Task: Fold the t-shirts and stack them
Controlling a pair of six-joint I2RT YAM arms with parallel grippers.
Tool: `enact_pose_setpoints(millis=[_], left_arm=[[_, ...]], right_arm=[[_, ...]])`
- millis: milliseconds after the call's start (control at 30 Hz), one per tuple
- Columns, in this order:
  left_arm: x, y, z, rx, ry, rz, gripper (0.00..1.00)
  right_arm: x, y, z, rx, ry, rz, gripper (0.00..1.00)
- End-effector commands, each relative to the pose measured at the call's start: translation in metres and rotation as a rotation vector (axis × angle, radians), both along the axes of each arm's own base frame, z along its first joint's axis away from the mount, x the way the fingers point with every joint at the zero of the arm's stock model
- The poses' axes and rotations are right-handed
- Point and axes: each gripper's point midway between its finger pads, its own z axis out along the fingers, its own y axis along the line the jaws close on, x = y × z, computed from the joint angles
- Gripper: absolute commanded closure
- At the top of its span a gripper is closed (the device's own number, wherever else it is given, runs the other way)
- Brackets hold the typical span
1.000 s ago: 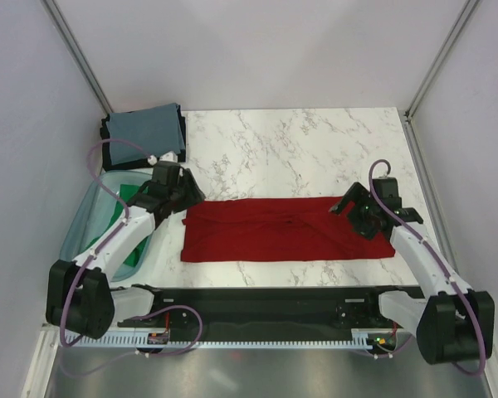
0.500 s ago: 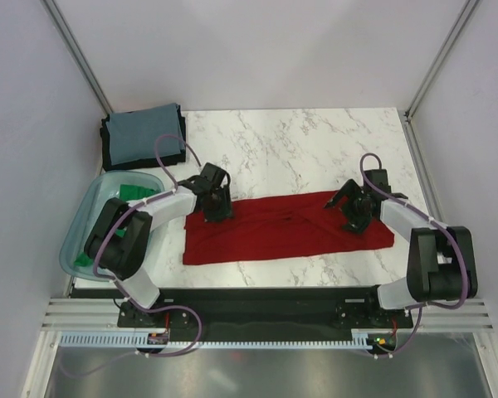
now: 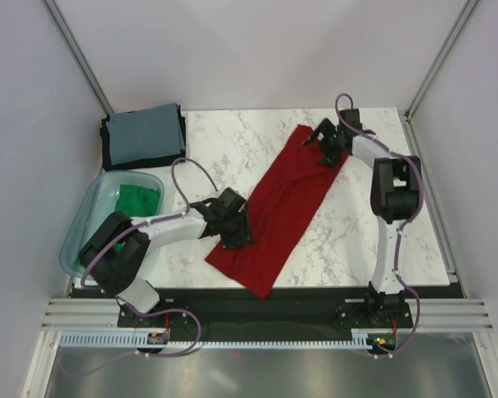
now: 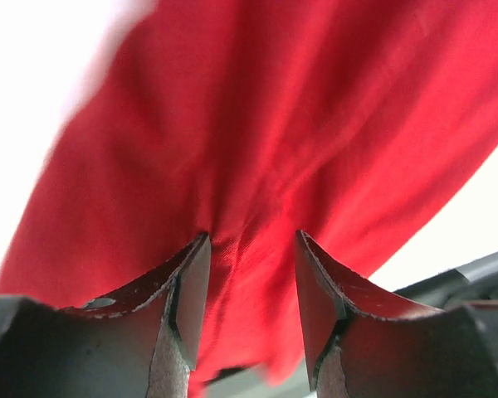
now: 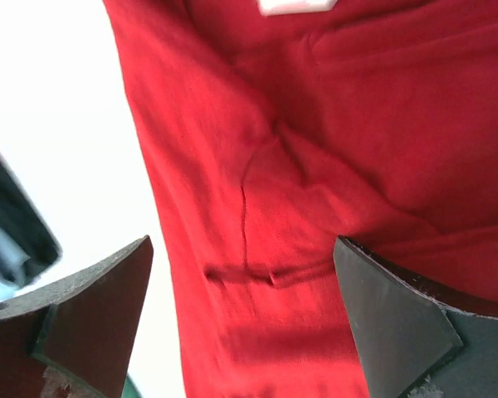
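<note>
The dark red t-shirt (image 3: 284, 203) lies flat as a long diagonal strip, from the far right of the table to the near middle. My left gripper (image 3: 235, 232) is over its near left edge. In the left wrist view (image 4: 251, 249) the jaws stand apart with red cloth (image 4: 257, 124) between and beyond them. My right gripper (image 3: 325, 152) is over the shirt's far end. It is wide open in the right wrist view (image 5: 242, 257), above the cloth (image 5: 332, 166) and close to the white neck label (image 5: 295, 5). A bright green shirt (image 3: 138, 200) lies in the basin. A grey-blue folded shirt (image 3: 145, 133) rests on a dark one (image 3: 108, 154).
The translucent teal basin (image 3: 77, 232) stands at the left edge, with the folded stack behind it at the far left corner. White walls close in the table on three sides. The black rail (image 3: 315, 298) of the arm bases runs along the near edge.
The red shirt has swung from lying crosswise to lying diagonally. My right gripper moved toward the far side with its end. My left gripper moved right and nearer, along the shirt's left edge.
</note>
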Motion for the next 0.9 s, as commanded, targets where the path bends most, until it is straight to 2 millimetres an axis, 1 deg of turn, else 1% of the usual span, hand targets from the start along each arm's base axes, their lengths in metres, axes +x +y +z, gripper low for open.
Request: enact_pose_setpoints(millis=[0, 33, 67, 100, 167, 200, 233, 267, 300, 333, 367, 400, 433, 467, 500, 533, 567, 600, 633, 667, 700, 733, 767, 800, 833, 867], left_arm=[[-0.016, -0.066, 0.013, -0.168, 0.064, -0.052, 0.48], [-0.012, -0.079, 0.021, -0.175, 0.035, -0.084, 0.48], [-0.019, -0.086, 0.019, -0.158, 0.038, -0.113, 0.48], [-0.018, -0.090, 0.022, -0.156, 0.031, -0.120, 0.48], [-0.018, -0.099, 0.038, -0.181, 0.001, -0.136, 0.49], [-0.019, -0.101, 0.043, -0.188, -0.013, -0.146, 0.49], [-0.018, -0.104, 0.053, -0.190, -0.040, -0.156, 0.49], [-0.019, -0.102, 0.063, -0.190, -0.052, -0.157, 0.49], [-0.019, -0.100, 0.071, -0.189, -0.068, -0.159, 0.49], [-0.019, -0.099, 0.078, -0.182, -0.095, -0.159, 0.49], [-0.022, -0.094, 0.081, -0.164, -0.097, -0.158, 0.49], [-0.022, -0.091, 0.097, -0.184, -0.130, -0.155, 0.49], [-0.023, -0.086, 0.100, -0.168, -0.155, -0.147, 0.49], [-0.026, -0.079, 0.104, -0.153, -0.164, -0.143, 0.49], [-0.027, -0.074, 0.117, -0.170, -0.199, -0.143, 0.49], [-0.031, -0.067, 0.114, -0.156, -0.203, -0.142, 0.49], [-0.029, -0.060, 0.114, -0.139, -0.222, -0.125, 0.48], [-0.032, -0.052, 0.110, -0.117, -0.216, -0.116, 0.48], [-0.034, -0.041, 0.111, -0.109, -0.229, -0.097, 0.48], [-0.037, -0.036, 0.109, -0.102, -0.225, -0.089, 0.48], [-0.040, -0.031, 0.107, -0.102, -0.216, -0.070, 0.48], [-0.045, -0.023, 0.103, -0.105, -0.210, -0.055, 0.48], [-0.049, -0.019, 0.101, -0.109, -0.203, -0.045, 0.48], [-0.054, -0.013, 0.091, -0.101, -0.177, -0.022, 0.48], [-0.055, -0.010, 0.092, -0.112, -0.182, -0.006, 0.48], [-0.057, -0.007, 0.089, -0.110, -0.176, 0.004, 0.48]], right_arm=[[0.018, 0.063, -0.061, 0.004, 0.036, 0.178, 0.02], [0.042, 0.077, -0.039, 0.028, -0.039, 0.201, 0.02], [0.050, 0.086, -0.038, 0.036, -0.056, 0.217, 0.02], [0.063, 0.100, -0.038, 0.045, -0.089, 0.240, 0.02], [0.071, 0.117, -0.035, 0.070, -0.122, 0.277, 0.02], [0.078, 0.129, -0.032, 0.074, -0.156, 0.301, 0.02], [0.080, 0.135, -0.030, 0.078, -0.173, 0.312, 0.02], [0.082, 0.139, -0.027, 0.075, -0.185, 0.319, 0.02], [0.085, 0.139, -0.021, 0.071, -0.205, 0.314, 0.02], [0.087, 0.137, -0.018, 0.064, -0.210, 0.305, 0.02], [0.091, 0.134, -0.006, 0.046, -0.235, 0.284, 0.02], [0.091, 0.132, -0.002, 0.039, -0.241, 0.280, 0.02], [0.092, 0.132, 0.006, 0.042, -0.257, 0.277, 0.02], [0.093, 0.133, 0.027, 0.058, -0.287, 0.280, 0.02], [0.095, 0.134, 0.039, 0.072, -0.310, 0.284, 0.02], [0.095, 0.135, 0.051, 0.085, -0.326, 0.287, 0.02], [0.095, 0.136, 0.078, 0.100, -0.363, 0.283, 0.02], [0.095, 0.134, 0.092, 0.112, -0.382, 0.283, 0.02], [0.094, 0.134, 0.107, 0.119, -0.405, 0.285, 0.02], [0.093, 0.129, 0.137, 0.125, -0.449, 0.281, 0.02], [0.089, 0.126, 0.146, 0.122, -0.460, 0.285, 0.02], [0.085, 0.124, 0.157, 0.119, -0.474, 0.288, 0.02], [0.077, 0.116, 0.190, 0.115, -0.522, 0.285, 0.02], [0.066, 0.111, 0.177, 0.103, -0.483, 0.287, 0.02], [0.058, 0.103, 0.178, 0.087, -0.472, 0.272, 0.02], [0.041, 0.095, 0.211, 0.079, -0.513, 0.261, 0.02]])
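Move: Both hands already rest on the slanting red t-shirt strip. Its middle lies about 14 cm ahead and 12 cm right of the left hand, and some 17 cm back and 12 cm left of the right hand, just below both. The plastic bin is roughly 34 cm left of the left hand and 6 cm ahead. The blue-black folded stack stands about 51 cm left of the right hand and 4 cm farther out. Dragging the strip's far end under its wide-open fingers, the right hand sweeps left about 14 cm and forward some 10, wrist turning counter-clockwise, while the half-open left hand pulls the near end right about 9 cm and slightly back. Both then lift off, left first, roughly 10 cm; the left hand drifts back and left, the right hand slightly back and right. ##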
